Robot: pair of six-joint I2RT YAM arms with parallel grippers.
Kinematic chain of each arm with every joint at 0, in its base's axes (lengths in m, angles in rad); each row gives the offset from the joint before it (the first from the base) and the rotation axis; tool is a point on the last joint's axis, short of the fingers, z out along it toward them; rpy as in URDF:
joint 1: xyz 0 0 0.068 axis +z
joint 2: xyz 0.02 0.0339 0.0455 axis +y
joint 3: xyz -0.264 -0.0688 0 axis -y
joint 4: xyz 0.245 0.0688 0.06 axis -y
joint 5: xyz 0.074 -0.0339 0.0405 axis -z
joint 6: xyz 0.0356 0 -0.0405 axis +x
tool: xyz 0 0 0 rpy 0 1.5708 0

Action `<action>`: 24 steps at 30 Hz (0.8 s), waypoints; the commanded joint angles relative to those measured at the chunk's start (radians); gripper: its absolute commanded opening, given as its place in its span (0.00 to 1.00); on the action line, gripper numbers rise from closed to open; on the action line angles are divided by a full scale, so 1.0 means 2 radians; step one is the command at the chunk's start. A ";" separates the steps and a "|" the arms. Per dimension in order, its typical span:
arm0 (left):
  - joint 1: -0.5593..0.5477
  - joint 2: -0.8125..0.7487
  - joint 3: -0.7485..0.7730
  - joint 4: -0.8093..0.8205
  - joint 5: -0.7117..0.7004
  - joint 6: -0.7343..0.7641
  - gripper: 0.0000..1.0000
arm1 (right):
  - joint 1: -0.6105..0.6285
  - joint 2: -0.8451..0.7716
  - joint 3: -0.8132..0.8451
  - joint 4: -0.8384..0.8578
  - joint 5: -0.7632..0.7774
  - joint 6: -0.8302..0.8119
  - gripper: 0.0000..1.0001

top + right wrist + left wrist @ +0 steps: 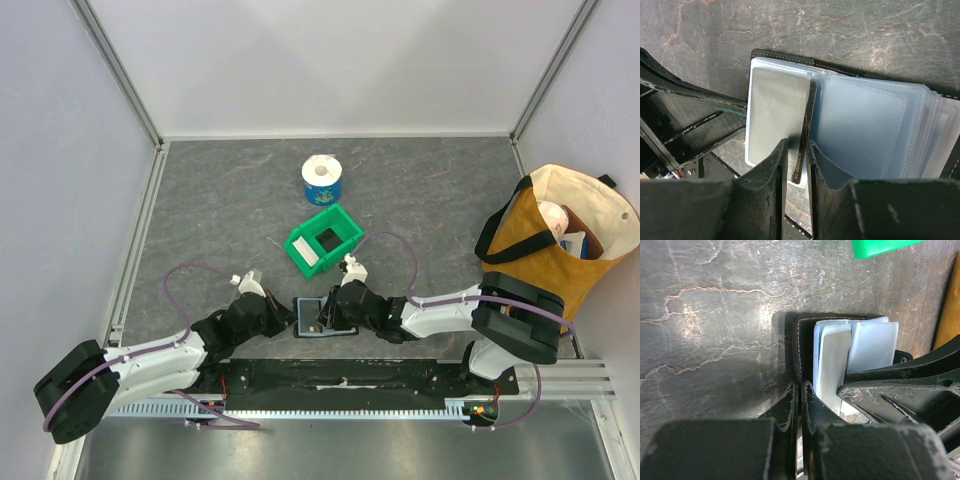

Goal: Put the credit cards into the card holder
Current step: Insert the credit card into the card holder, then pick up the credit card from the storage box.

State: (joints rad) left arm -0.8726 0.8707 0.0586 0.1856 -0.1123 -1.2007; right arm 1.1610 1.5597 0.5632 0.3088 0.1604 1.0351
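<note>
The black card holder (311, 318) lies open on the table between my two grippers, its bluish clear sleeves (865, 130) fanned out. A pale grey card (775, 115) lies flat at the left sleeve. The card's right edge is a dark strip with orange print, running down between the fingers of my right gripper (796, 145). Those fingers stand a little apart, with a gap on the strip's left side. My left gripper (801, 385) is shut on the holder's black cover edge (799, 350), beside the pale card (832, 365).
A green bin (323, 241) with a white and a black piece inside stands just behind the holder. A blue-wrapped paper roll (323, 180) is farther back. A tan tote bag (560, 240) stands at the right edge.
</note>
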 commanded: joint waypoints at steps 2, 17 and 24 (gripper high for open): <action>-0.002 0.003 -0.013 0.013 -0.006 -0.004 0.02 | 0.002 -0.022 -0.010 0.089 -0.027 -0.007 0.25; 0.000 -0.017 0.008 -0.023 -0.040 0.005 0.02 | -0.109 -0.063 0.212 -0.187 -0.009 -0.217 0.71; 0.004 0.022 0.034 -0.028 -0.045 0.030 0.02 | -0.175 0.087 0.362 -0.239 -0.118 -0.282 0.76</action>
State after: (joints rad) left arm -0.8719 0.8833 0.0856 0.1497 -0.1555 -1.1927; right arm 0.8513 1.5944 1.1748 -0.0406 0.0731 0.5861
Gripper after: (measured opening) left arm 0.032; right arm 0.754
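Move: The white cards stand in the green box's near-left part, about 18 cm ahead of the right hand and 4 cm to its left, nearly level with it. The black card lies flat in the box, roughly 21 cm ahead and 1 cm right of that hand; the card holder's middle is some 2 cm ahead, just below the fingers. From the left hand, the white cards are about 17 cm ahead and 3 cm right. The card holder lies open with a card already in its left page when the right fingers open wide and come free of it. The right hand rises about 17 cm, swinging forward some 15 cm towards the green box and its white cards, wrist tipping down about 20 degrees. The left hand keeps its closed fingers on the holder's left edge, barely shifting. ##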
